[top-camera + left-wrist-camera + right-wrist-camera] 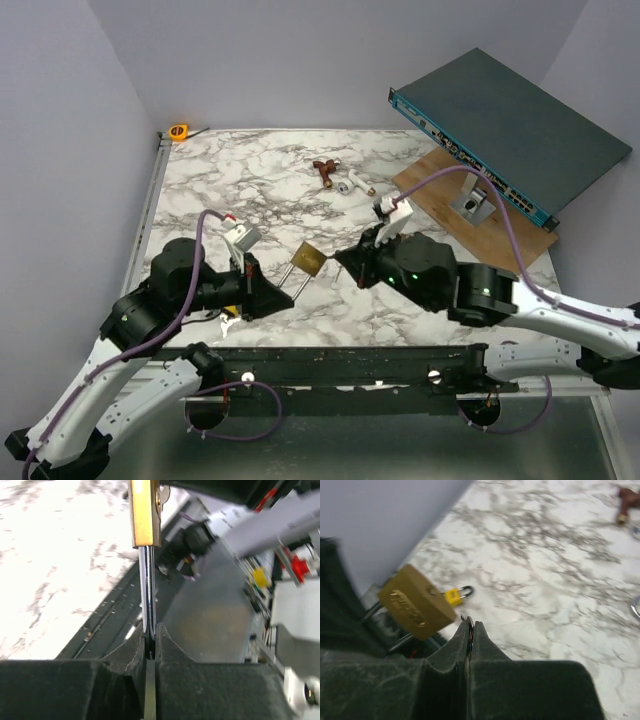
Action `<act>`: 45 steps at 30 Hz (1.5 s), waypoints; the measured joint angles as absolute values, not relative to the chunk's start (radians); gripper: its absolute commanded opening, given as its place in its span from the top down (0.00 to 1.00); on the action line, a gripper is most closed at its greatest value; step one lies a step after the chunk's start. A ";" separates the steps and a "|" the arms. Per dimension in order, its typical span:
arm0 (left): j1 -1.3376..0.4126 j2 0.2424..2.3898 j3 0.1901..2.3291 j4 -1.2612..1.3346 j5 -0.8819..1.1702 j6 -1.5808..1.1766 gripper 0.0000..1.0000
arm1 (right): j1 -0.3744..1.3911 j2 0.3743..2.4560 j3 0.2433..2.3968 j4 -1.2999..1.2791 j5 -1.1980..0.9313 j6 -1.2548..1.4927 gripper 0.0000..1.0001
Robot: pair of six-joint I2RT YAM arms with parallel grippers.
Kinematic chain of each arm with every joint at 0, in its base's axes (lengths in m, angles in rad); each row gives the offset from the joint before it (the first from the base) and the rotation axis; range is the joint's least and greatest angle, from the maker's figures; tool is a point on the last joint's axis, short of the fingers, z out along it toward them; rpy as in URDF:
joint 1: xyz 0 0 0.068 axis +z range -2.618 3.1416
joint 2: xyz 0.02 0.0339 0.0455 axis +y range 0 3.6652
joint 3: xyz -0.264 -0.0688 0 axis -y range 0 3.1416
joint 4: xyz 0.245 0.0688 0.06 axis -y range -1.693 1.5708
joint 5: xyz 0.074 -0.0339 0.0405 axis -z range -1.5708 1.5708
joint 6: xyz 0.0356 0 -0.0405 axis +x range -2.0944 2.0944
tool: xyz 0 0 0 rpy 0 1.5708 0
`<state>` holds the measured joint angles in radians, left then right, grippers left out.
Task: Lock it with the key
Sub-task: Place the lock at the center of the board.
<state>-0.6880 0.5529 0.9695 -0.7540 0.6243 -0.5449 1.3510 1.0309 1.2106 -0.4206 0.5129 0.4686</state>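
My left gripper (272,290) is shut on the steel shackle (147,590) of a brass padlock (310,262) and holds it off the table, body pointing away. The lock also shows in the left wrist view (145,512). My right gripper (345,263) is shut on a thin silvery key (469,623); only its edge shows between the fingertips. The tips sit just right of the brass padlock (415,607), close to its lower corner. A small yellow-and-black padlock (452,596) lies on the marble beyond it.
A red-brown piece (322,172) and a white piece (347,183) lie at the back middle. A wooden board (440,185) with a metal bracket (475,205) and a teal network switch (510,140) are at the back right. An orange tape measure (179,131) sits at the back left.
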 measured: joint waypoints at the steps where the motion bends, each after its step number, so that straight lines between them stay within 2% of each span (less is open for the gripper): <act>1: -0.685 0.581 0.968 -0.742 0.577 -0.567 1.00 | 1.305 1.060 1.196 -0.427 0.504 0.493 0.99; 6: -0.628 0.728 0.939 -0.617 0.415 -0.706 1.00 | 1.004 1.171 1.056 -0.380 0.395 0.591 0.99; 15: -0.437 1.071 0.793 -0.224 0.394 -0.930 1.00 | 0.751 1.475 0.973 -0.072 0.192 0.714 0.99; 25: -0.315 1.506 0.843 0.137 0.521 -1.082 1.00 | 0.685 1.898 1.104 0.111 0.119 0.786 0.99; 38: -0.309 1.782 0.929 0.269 0.626 -1.162 0.99 | 0.685 1.922 1.198 0.066 0.212 0.792 0.99; 43: -0.309 1.840 0.963 0.250 0.628 -1.173 0.57 | 0.685 1.923 1.230 0.033 0.212 0.770 0.99; 45: -0.309 1.841 0.966 0.232 0.627 -1.172 0.51 | 0.685 1.926 1.262 0.010 0.210 0.760 0.99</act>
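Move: The left hand keeps the lock by its shackle; the board's centre lies about 32 cm ahead, 6 cm right and 26 cm below. At table height, the brown valve stands some 12 cm beyond that centre, the white fitting 8 cm beyond and 8 cm right, and the yellow lock 19 cm nearer and 19 cm left. From the right hand, still holding the key, the centre is about 26 cm ahead, 3 cm left, 31 cm down. Left carries the lock about 30 cm forward and 20 down to centre, then opens; right descends alongside with key. ##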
